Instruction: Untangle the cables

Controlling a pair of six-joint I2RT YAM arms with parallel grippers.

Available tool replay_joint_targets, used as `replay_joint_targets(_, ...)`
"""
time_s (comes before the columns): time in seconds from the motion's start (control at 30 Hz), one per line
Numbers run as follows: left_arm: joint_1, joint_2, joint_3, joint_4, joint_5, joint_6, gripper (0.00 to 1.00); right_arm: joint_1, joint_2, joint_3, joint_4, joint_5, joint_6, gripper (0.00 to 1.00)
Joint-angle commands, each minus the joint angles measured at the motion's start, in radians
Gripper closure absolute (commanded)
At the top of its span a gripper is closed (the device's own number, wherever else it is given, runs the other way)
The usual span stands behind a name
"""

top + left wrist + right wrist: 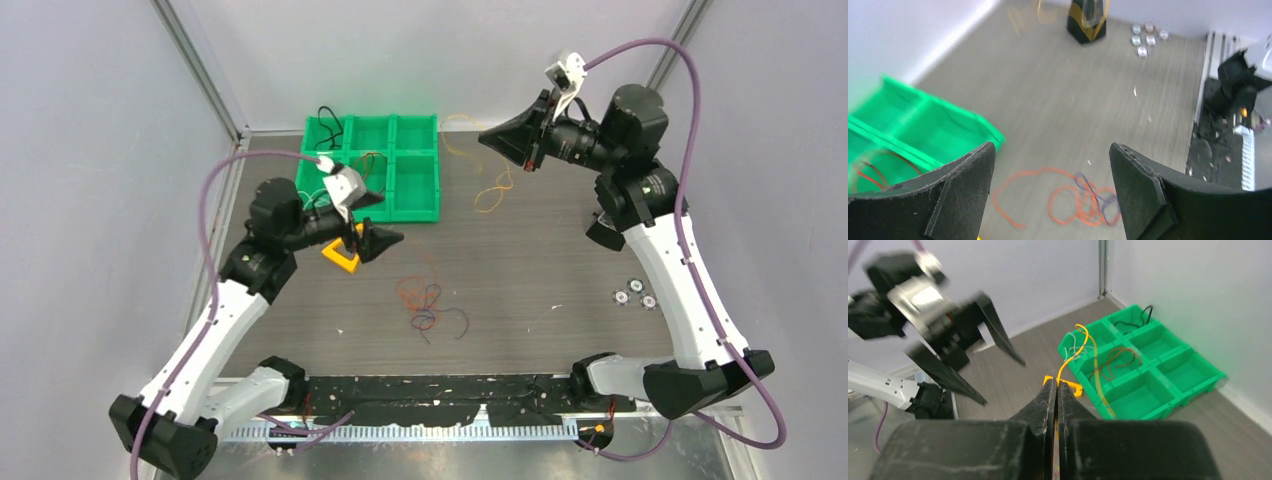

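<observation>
A tangle of orange, red and purple cables (430,305) lies on the dark table in front of the arms, and also shows in the left wrist view (1083,197). My left gripper (393,238) (1053,150) hovers above and to the left of the tangle. It is open, with nothing between its fingers. My right gripper (487,139) (1057,382) is raised at the back right, shut on a thin yellow-orange cable (1079,337). That cable hangs above the table (490,192). Other cables lie in the green tray.
A green six-compartment tray (415,212) stands at the back left, with a black cable (328,126) and a reddish cable (1113,360) in its compartments. A yellow block (342,258) sits under the left gripper. Small round silver parts (634,294) lie at the right.
</observation>
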Motion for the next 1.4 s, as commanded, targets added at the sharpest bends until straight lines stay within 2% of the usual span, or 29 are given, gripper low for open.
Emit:
replay_joint_targets(0.0,0.005,-0.025,0.207,-0.082,-0.003,0.092,0.14,-0.001,-0.023,-0.074,0.028,-0.059,-0.036,0.95)
replay_joint_targets(0.07,0.004,0.0,0.273,-0.098,0.035,0.144,0.14,0.001,-0.018,-0.091,0.013,-0.091,-0.076,0.95)
replay_joint_targets(0.1,0.0,0.03,0.316,-0.127,0.068,0.22,0.13,0.002,-0.017,-0.098,-0.007,-0.105,-0.112,0.95)
replay_joint_targets(0.17,-0.023,0.109,0.435,-0.258,0.06,0.329,0.13,0.007,-0.011,-0.105,-0.032,-0.124,-0.158,0.95)
replay_joint_targets(0.27,-0.064,0.234,0.62,-0.376,0.035,0.415,0.2,0.026,0.001,-0.097,-0.088,-0.133,-0.225,0.95)
replay_joint_targets(0.37,-0.149,0.354,0.827,-0.527,-0.09,0.56,0.26,0.065,0.016,-0.069,-0.181,-0.115,-0.328,0.95)
replay_joint_targets(0.47,-0.215,0.432,0.958,-0.641,-0.182,0.679,0.31,0.094,0.038,-0.03,-0.261,-0.075,-0.42,0.95)
replay_joint_targets(0.63,-0.292,0.492,0.986,-0.685,-0.311,0.81,0.48,0.129,0.059,-0.003,-0.279,-0.057,-0.439,0.95)
replay_joint_targets(0.73,-0.306,0.5,0.969,-0.662,-0.333,0.816,0.58,0.144,0.066,0.01,-0.28,-0.049,-0.44,0.95)
replay_joint_targets(0.9,-0.307,0.489,0.912,-0.588,-0.321,0.803,0.79,0.147,0.083,0.006,-0.264,-0.039,-0.401,0.95)
replay_joint_targets(1.0,-0.307,0.478,0.882,-0.529,-0.334,0.779,1.0,0.147,0.096,0.009,-0.242,-0.05,-0.373,0.95)
replay_joint_targets(1.1,-0.3,0.473,0.871,-0.461,-0.357,0.658,1.0,0.147,0.107,0.014,-0.22,-0.039,-0.362,0.93)
replay_joint_targets(1.13,-0.286,0.468,0.867,-0.417,-0.357,0.572,1.0,0.147,0.11,0.015,-0.213,-0.014,-0.362,0.9)
replay_joint_targets(1.17,-0.268,0.463,0.859,-0.364,-0.357,0.463,1.0,0.146,0.111,0.015,-0.196,0.003,-0.355,0.78)
replay_joint_targets(1.2,-0.247,0.456,0.853,-0.316,-0.359,0.338,1.0,0.146,0.113,0.014,-0.173,0.042,-0.343,0.6)
replay_joint_targets(1.23,-0.226,0.45,0.843,-0.267,-0.37,0.188,1.0,0.144,0.113,0.01,-0.161,0.059,-0.335,0.51)
replay_joint_targets(1.27,-0.206,0.444,0.829,-0.227,-0.376,0.086,1.0,0.144,0.114,0.006,-0.134,0.09,-0.315,0.35)
replay_joint_targets(1.33,-0.176,0.416,0.763,-0.112,-0.378,-0.099,1.0,0.144,0.111,-0.011,-0.08,0.113,-0.279,0.21)
replay_joint_targets(1.37,-0.169,0.399,0.719,-0.051,-0.382,-0.161,1.0,0.145,0.107,-0.033,-0.057,0.115,-0.262,0.17)
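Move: The yellow cable, still held in the right fingertips, has its free stretch about 12 cm to the right of the open left hand, 6 cm farther forward and 17 cm higher. The left hand itself lies some 20 cm left of the right one, 5 cm back and 19 cm lower. From the left hand, the red-purple tangle is about 8 cm right, 3 cm back and 28 cm below; the yellow triangle is 12 cm forward, 13 cm left, equally low. Upward first, some 15 cm, the left hand climbs, then swings about 7 cm right and 4 cm forward to the yellow cable, tipping up and rolling some 30 degrees. Easing down about 6 cm, it shuts and pinches the cable beside the right fingertips. The right hand lowers the cable about 10 cm and brings it slightly left to meet it, opening only once the left has closed; the left then starts forward. ##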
